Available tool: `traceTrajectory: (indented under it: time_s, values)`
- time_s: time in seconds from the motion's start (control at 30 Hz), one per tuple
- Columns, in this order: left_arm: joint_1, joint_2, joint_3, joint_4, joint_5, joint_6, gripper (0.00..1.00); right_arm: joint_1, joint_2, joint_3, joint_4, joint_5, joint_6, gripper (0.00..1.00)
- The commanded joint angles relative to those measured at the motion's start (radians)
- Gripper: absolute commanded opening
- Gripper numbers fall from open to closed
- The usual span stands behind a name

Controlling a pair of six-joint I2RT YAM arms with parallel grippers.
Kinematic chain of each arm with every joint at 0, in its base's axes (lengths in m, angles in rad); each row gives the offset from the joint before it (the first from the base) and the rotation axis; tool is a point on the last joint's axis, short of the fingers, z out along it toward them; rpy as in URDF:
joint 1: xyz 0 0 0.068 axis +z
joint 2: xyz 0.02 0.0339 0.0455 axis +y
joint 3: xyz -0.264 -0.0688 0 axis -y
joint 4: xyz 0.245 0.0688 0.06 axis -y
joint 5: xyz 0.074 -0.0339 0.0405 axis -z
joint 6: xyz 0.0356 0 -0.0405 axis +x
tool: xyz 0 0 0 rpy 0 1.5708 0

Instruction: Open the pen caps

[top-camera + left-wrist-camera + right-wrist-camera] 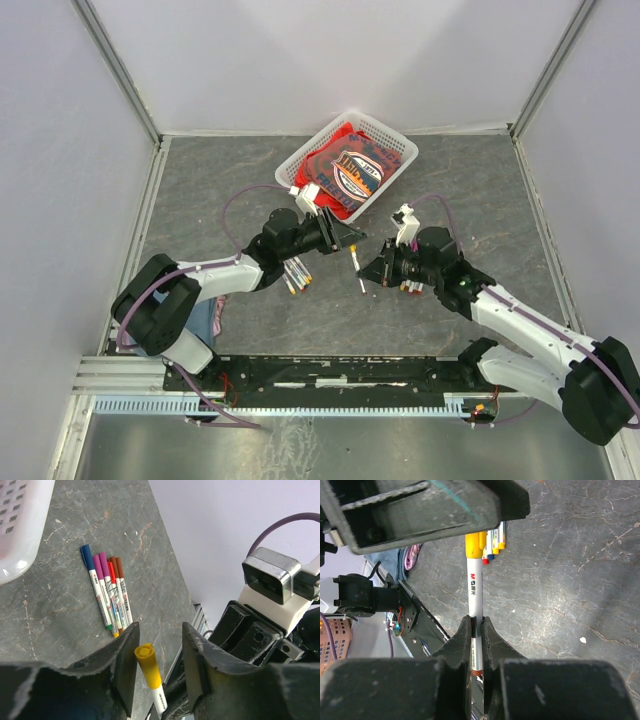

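Note:
My right gripper (476, 622) is shut on the lower end of a white pen (475, 597) and holds it above the table, seen from above as the pen (358, 268). The pen's yellow cap (148, 665) points at the left arm. My left gripper (160, 627) stands round that cap: one finger (125, 660) touches it, and a gap shows between the cap and the other finger (192, 660). In the top view the left gripper (352, 240) and right gripper (375, 268) meet at mid-table. More capped pens (107, 592) lie on the table.
A white basket (392, 135) holding a red packet stands at the back centre. One bunch of pens (297, 272) lies under the left forearm and another (410, 287) lies beside the right gripper. A blue cloth (215, 312) lies near the left arm's base.

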Motion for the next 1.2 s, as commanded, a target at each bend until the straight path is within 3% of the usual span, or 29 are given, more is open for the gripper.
traceTrajectory:
  time_s: [0.0, 0.4, 0.5, 0.6, 0.73, 0.87, 0.93, 1.17]
  values:
    - [0.012, -0.003, -0.011, 0.083, 0.043, -0.038, 0.43, 0.006, -0.004, 0.01, 0.062, 0.013, 0.001, 0.01]
    - [0.014, 0.002, -0.037, 0.118, 0.064, -0.053, 0.37, 0.005, -0.01, 0.017, 0.064, 0.027, -0.001, 0.01]
    - [0.013, 0.004, -0.037, 0.125, 0.066, -0.056, 0.27, 0.005, -0.006, 0.017, 0.07, 0.026, 0.002, 0.01]
    - [0.013, 0.01, -0.036, 0.135, 0.077, -0.06, 0.07, 0.005, -0.006, 0.017, 0.07, 0.027, 0.003, 0.01]
    - [0.013, 0.01, -0.046, 0.161, 0.081, -0.071, 0.03, 0.005, -0.01, 0.017, 0.072, 0.037, 0.003, 0.01]
    - [0.013, 0.008, -0.047, 0.176, 0.092, -0.08, 0.03, 0.005, 0.001, 0.029, 0.077, 0.042, -0.005, 0.23]
    - [0.013, 0.009, -0.047, 0.186, 0.099, -0.087, 0.03, 0.005, 0.012, 0.041, 0.079, 0.043, -0.012, 0.3]
    - [0.013, 0.009, -0.054, 0.208, 0.107, -0.103, 0.03, 0.005, 0.059, 0.061, 0.118, 0.028, -0.007, 0.35]
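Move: The pen's yellow cap stands between the open left fingers, about 1 cm to the right and 1 cm below the left hand; from the right hand, which holds the barrel, the cap is some 5 cm forward, 1 left and 5 up. About 15 cm lower than the left hand, the right pen row lies 17 cm right and 6 back, the left pen row 13 left and 7 back, the basket 19 straight ahead. Easing about 1 cm back, the left hand pinches the yellow cap; then the right fingers release the barrel. ##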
